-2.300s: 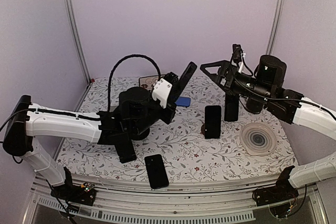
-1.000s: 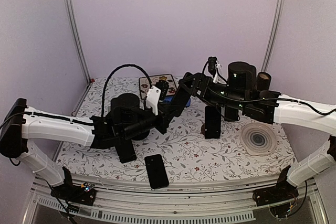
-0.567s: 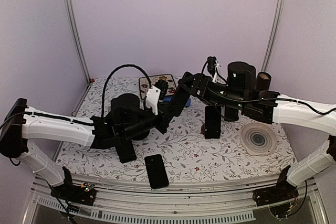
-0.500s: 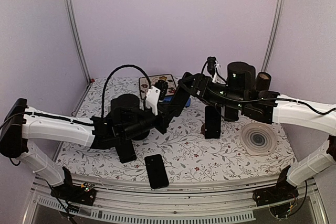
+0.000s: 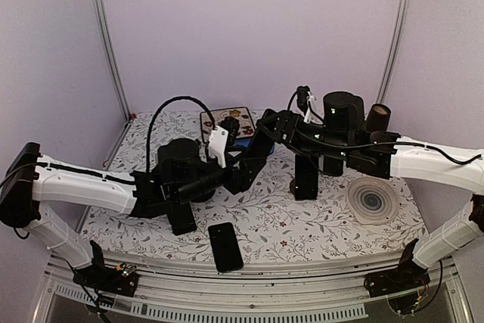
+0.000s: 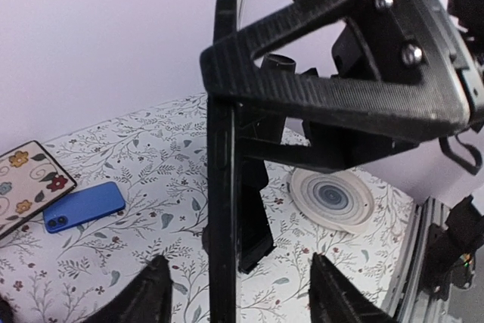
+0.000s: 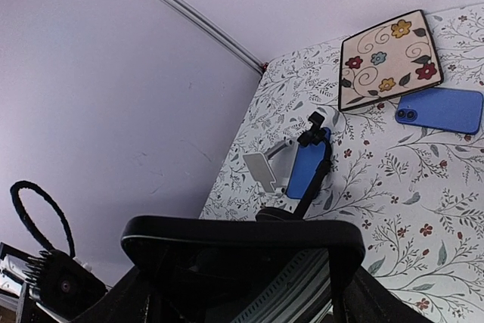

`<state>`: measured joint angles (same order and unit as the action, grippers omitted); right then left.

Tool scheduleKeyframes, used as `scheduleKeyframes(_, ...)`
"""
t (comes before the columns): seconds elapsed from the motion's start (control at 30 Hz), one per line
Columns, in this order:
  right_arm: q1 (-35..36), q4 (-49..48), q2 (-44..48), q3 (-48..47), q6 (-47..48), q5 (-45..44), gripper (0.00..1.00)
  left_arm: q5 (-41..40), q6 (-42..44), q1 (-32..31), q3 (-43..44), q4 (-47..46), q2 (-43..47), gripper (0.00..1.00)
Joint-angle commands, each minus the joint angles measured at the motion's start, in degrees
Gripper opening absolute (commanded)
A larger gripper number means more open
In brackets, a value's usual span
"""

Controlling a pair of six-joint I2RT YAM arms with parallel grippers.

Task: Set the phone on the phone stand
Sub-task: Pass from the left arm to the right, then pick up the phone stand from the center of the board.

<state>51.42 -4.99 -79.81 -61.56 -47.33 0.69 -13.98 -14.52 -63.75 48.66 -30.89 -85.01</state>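
A black phone (image 5: 257, 149) hangs tilted in the air over the middle of the table. My right gripper (image 5: 272, 122) is shut on its upper end; in the right wrist view the phone (image 7: 242, 232) spans the gap of that gripper (image 7: 242, 281). My left gripper (image 5: 243, 174) is at the lower end. In the left wrist view the phone (image 6: 223, 187) stands edge-on in the left gripper (image 6: 238, 296), whose fingers (image 6: 151, 296) are open and apart from it. The dark phone stand (image 5: 295, 185) is to the right, with a black slab (image 5: 306, 175) upright on it.
Another black phone (image 5: 225, 246) lies flat near the front edge. A blue phone (image 6: 83, 207) and a floral tile (image 6: 30, 179) lie at the back. A round ringed dish (image 5: 372, 200) sits on the right. A blue item on a small white holder (image 7: 302, 166) stands behind the left arm.
The left jaws have opened off the phone's lower end. The right gripper moved in and closed on the upper end and now carries the phone.
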Motion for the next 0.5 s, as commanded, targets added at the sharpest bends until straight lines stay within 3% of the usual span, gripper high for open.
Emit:
scheduleKeyframes(0.0,0.2,-1.7,0.8,-2.1,1.0,-1.7,0.2,0.1,-1.1,-0.2,-2.0,-0.9,1.8,0.69)
scheduleKeyframes(0.13,0.2,-0.7,0.8,-2.9,2.1,-2.5,0.2,0.0,-1.7,-0.2,-3.3,-0.4,2.9,0.86)
scheduleKeyframes(0.17,0.3,-0.4,0.8,-3.1,2.4,-2.7,0.15,0.1,-1.9,-0.2,-3.7,-0.3,3.2,0.9)
scheduleKeyframes(0.47,0.2,0.9,0.2,-4.1,5.1,-4.2,0.14,2.1,-3.0,-0.2,-5.8,2.8,6.4,0.94)
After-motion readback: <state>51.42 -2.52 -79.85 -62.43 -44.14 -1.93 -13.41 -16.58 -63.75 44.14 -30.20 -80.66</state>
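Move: The black phone hangs between my hands: its middle is about 2 cm ahead of my left hand, 3 cm to its right and 2 cm higher. From my right hand it is some 2 cm back, 3 cm left and 2 cm down. A blue phone lies about 17 cm ahead of my right hand and 3 cm left; the stand with a phone on it is about 14 cm right and 1 cm ahead. Both are well over 20 cm below. My left fingers, already parted around the phone's lower end, spread on from just over half to nearly wide open. I back that hand off to the left and slightly towards my base, about 2 cm, dipping about 1.5 cm before rising half of that. My right hand keeps its pinch on the phone's upper end, nearly still. ##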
